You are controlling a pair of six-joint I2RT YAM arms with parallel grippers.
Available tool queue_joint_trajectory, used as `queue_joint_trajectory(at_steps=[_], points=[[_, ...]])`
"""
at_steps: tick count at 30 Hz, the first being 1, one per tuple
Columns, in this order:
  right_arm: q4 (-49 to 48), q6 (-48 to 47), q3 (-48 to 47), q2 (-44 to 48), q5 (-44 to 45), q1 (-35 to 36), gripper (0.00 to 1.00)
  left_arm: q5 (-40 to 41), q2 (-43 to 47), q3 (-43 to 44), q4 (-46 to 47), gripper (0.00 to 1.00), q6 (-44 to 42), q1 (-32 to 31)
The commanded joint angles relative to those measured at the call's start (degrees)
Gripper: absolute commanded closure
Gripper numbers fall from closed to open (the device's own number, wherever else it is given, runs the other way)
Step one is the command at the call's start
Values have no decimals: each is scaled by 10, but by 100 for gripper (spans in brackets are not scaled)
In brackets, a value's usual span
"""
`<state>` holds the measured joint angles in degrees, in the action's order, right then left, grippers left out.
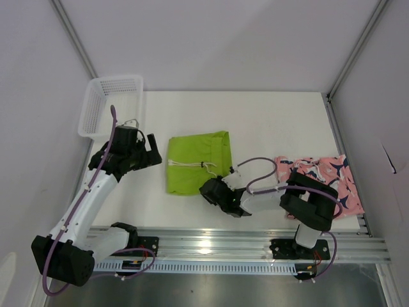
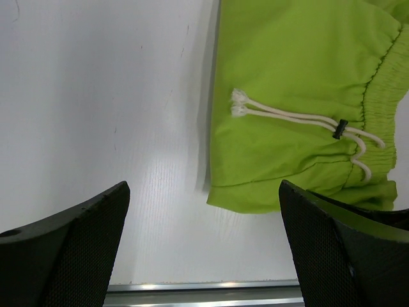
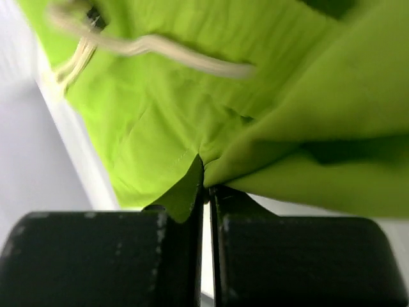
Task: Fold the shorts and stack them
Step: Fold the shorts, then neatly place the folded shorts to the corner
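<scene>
The lime green shorts [image 1: 195, 161] lie folded mid-table, white drawstring [image 2: 291, 117] on top. My right gripper [image 1: 213, 189] is at their near right corner, shut on a pinch of the green fabric [image 3: 192, 182], which bunches up at the fingertips. My left gripper [image 1: 155, 148] hovers open just left of the green shorts [image 2: 300, 96], nothing between its fingers [image 2: 70, 246]. The pink shorts [image 1: 329, 182] with navy-and-white print lie at the right, partly hidden behind the right arm.
A white mesh basket [image 1: 110, 105] stands at the back left corner. A metal rail [image 1: 243, 246] runs along the table's near edge. Walls close in on both sides.
</scene>
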<state>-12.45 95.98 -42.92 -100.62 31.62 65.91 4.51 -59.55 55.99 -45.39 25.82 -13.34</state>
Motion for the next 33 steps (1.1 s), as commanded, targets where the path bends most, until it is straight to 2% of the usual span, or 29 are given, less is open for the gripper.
queue_joint_trajectory(at_steps=[1, 5, 6, 7, 10, 11, 12, 15, 16, 17, 18, 19, 21, 23, 24, 26, 29, 33], points=[[99, -239, 11, 68, -92, -2, 100, -6, 9, -6, 16, 1, -12, 5], [24, -344, 91, 132, -208, 11, 100, -8, 0, -2, 15, 1, -10, 5], [33, -365, 94, 139, -252, 22, 100, -8, -3, -2, 15, 1, -10, 5], [55, -393, 92, 147, -264, 30, 100, -8, -4, -1, 14, 2, -10, 5], [223, -428, 74, 157, -284, 39, 100, -8, -5, -2, 14, 1, -9, 5], [242, -434, 85, 168, -284, 29, 100, -10, -5, -3, 14, 2, -8, 5], [253, -441, 99, 179, -289, 13, 100, -12, -5, -4, 14, 1, -7, 5], [247, -488, 141, 241, -359, -115, 98, -32, -7, -18, 21, 1, -3, 5], [264, -504, 138, 254, -363, -177, 96, -41, -11, -20, 25, 2, -2, 4], [277, -535, 130, 269, -364, -205, 94, -41, -14, -24, 26, 1, -2, 4], [290, -552, 100, 271, -373, -230, 89, -41, -16, -30, 25, 1, 0, 3], [308, -569, 81, 271, -378, -250, 69, -41, -21, -29, 21, 2, 4, 2], [320, -607, 26, 253, -386, -299, 57, -62, -18, -42, 28, 1, 23, 2], [326, -629, -5, 225, -410, -335, 29, -111, -8, -70, 70, 2, 40, 1], [328, -643, -17, 220, -417, -342, 24, -121, -5, -80, 82, 1, 63, 0], [328, -654, -33, 215, -435, -358, 5, -145, 7, -125, 126, 2, 84, -2], [320, -661, -17, 234, -465, -370, 0, -156, 22, -170, 165, 1, 96, -4], [305, -679, 23, 262, -501, -386, 2, -168, 55, -211, 188, 1, 105, -11]])
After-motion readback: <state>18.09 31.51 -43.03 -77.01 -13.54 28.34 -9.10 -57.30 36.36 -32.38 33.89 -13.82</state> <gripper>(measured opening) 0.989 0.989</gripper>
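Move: The right hand, low over the table, already pinches the green shorts near their near edge; their middle lies about 7 cm ahead, level left-right, with the cord toggle 7 cm ahead and 2 cm right. The table's near edge is some 14 cm straight back. From the open left hand, the shorts' middle is about 16 cm to the right, level fore-and-aft and 15 cm below; the basket stands 19 cm ahead and 13 cm left. Keeping its pinch on the green shorts, the right hand drags them back towards the table's near edge by about 11 cm, drifting right and turning some 45 degrees counter-clockwise. It then opens wide, sweeps right and forward, and rises about 5 cm to the shorts' far right corner. Late on, the open left hand sinks about 8 cm, also going back and right towards the shorts. ##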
